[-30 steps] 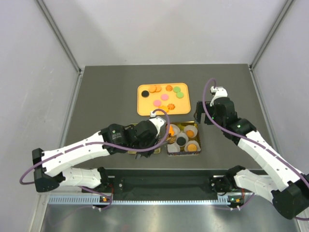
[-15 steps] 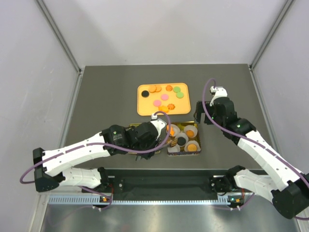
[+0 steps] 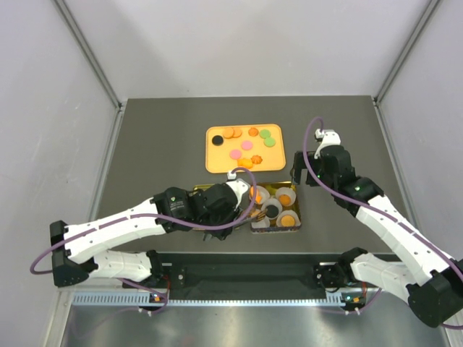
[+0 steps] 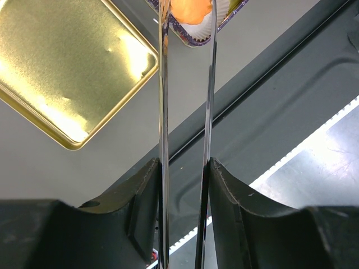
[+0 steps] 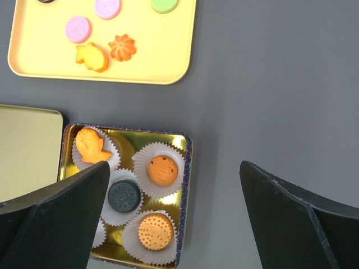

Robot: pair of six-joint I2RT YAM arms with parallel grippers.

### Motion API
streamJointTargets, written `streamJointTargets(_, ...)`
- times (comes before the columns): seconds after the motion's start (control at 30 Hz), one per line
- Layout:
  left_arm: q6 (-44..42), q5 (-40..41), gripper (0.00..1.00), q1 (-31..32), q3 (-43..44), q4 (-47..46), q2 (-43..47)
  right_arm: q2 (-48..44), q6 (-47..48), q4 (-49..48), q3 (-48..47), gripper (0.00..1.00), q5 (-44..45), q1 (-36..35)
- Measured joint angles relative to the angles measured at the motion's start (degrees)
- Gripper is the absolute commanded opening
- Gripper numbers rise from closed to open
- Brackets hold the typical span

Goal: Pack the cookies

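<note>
Loose cookies (image 3: 246, 144) in orange, pink, green and black lie on an orange tray (image 3: 217, 160). A gold tin (image 5: 185, 185) holds white paper cups with an orange fish-shaped cookie (image 5: 90, 144), a round orange one (image 5: 162, 170), a black one (image 5: 124, 195) and a dotted orange one (image 5: 155, 231). My left gripper (image 4: 184, 168) (image 3: 244, 199) is shut on metal tweezers (image 4: 162, 84). Their blades straddle an orange cookie (image 4: 190, 10) in a paper cup at the tin's left side. Whether the blades still pinch it I cannot tell. My right gripper (image 5: 174, 165) (image 3: 300, 173) hangs open and empty above the tin's right edge.
The tin's gold lid (image 4: 67, 73) (image 5: 28, 145) lies flat just left of the tin, partly under my left arm in the top view. The table's near edge and a black rail (image 4: 269, 112) run close in front of the tin.
My left wrist has crept slightly toward the tin's near-left corner and the tweezers' blades have spread a little. The right arm has not moved.
</note>
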State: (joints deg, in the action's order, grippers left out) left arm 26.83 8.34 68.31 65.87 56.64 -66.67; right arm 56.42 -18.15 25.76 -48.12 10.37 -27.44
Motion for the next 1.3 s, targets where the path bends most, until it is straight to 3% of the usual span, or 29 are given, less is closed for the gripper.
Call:
streamJointTargets(0.63, -0.81, 0.7, 0.45, 0.04, 0.15, -0.37, -1.01, 0.0, 0.02, 0.0, 0.0, 1.0, -0.02, 0.0)
streamJointTargets(0.9, -0.98, 7.74, 0.42, -1.42, 5.6, 0.72, -1.01, 0.0, 0.02, 0.0, 0.0, 1.0, -0.24, 0.0)
streamJointTargets(1.03, -1.33, 9.62, 0.41, -10.93, 8.24, -0.59, -1.18, 0.0, 0.02, 0.0, 0.0, 1.0, -0.83, 0.0)
streamJointTargets(1.3, -3.58, 7.26, 0.43, -42.47, 8.22, -9.7, -7.5, -0.83, 0.0, -0.07, 0.0, 1.0, -3.3, 0.0)
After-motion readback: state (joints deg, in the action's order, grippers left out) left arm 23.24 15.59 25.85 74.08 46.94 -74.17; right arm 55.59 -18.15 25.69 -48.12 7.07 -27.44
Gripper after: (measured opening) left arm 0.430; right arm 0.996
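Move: The orange cookie sits between the left fingertips, about 1 cm below the hand point, practically over the box's front-left paper cup. From this hand, the dark cookie in the middle cup is some 3 cm ahead and 3 cm right, the front-right cookie 1 cm ahead and 7 cm right; the gold tray's middle lies about 4 cm ahead and 11 cm left. For the right hand, the orange cookie is roughly 16 cm back, 10 cm left and slightly lower. The orange cookie is left in the front-left cup: the left fingers, already loosened around it, part only a touch more while the hand settles almost in place. Then they come free, rising about 5 cm, and the hand sweeps quickly some 20 cm forward and 13 cm left, away from the box towards the yellow tray's left side, turning about 45 degrees counter-clockwise. ##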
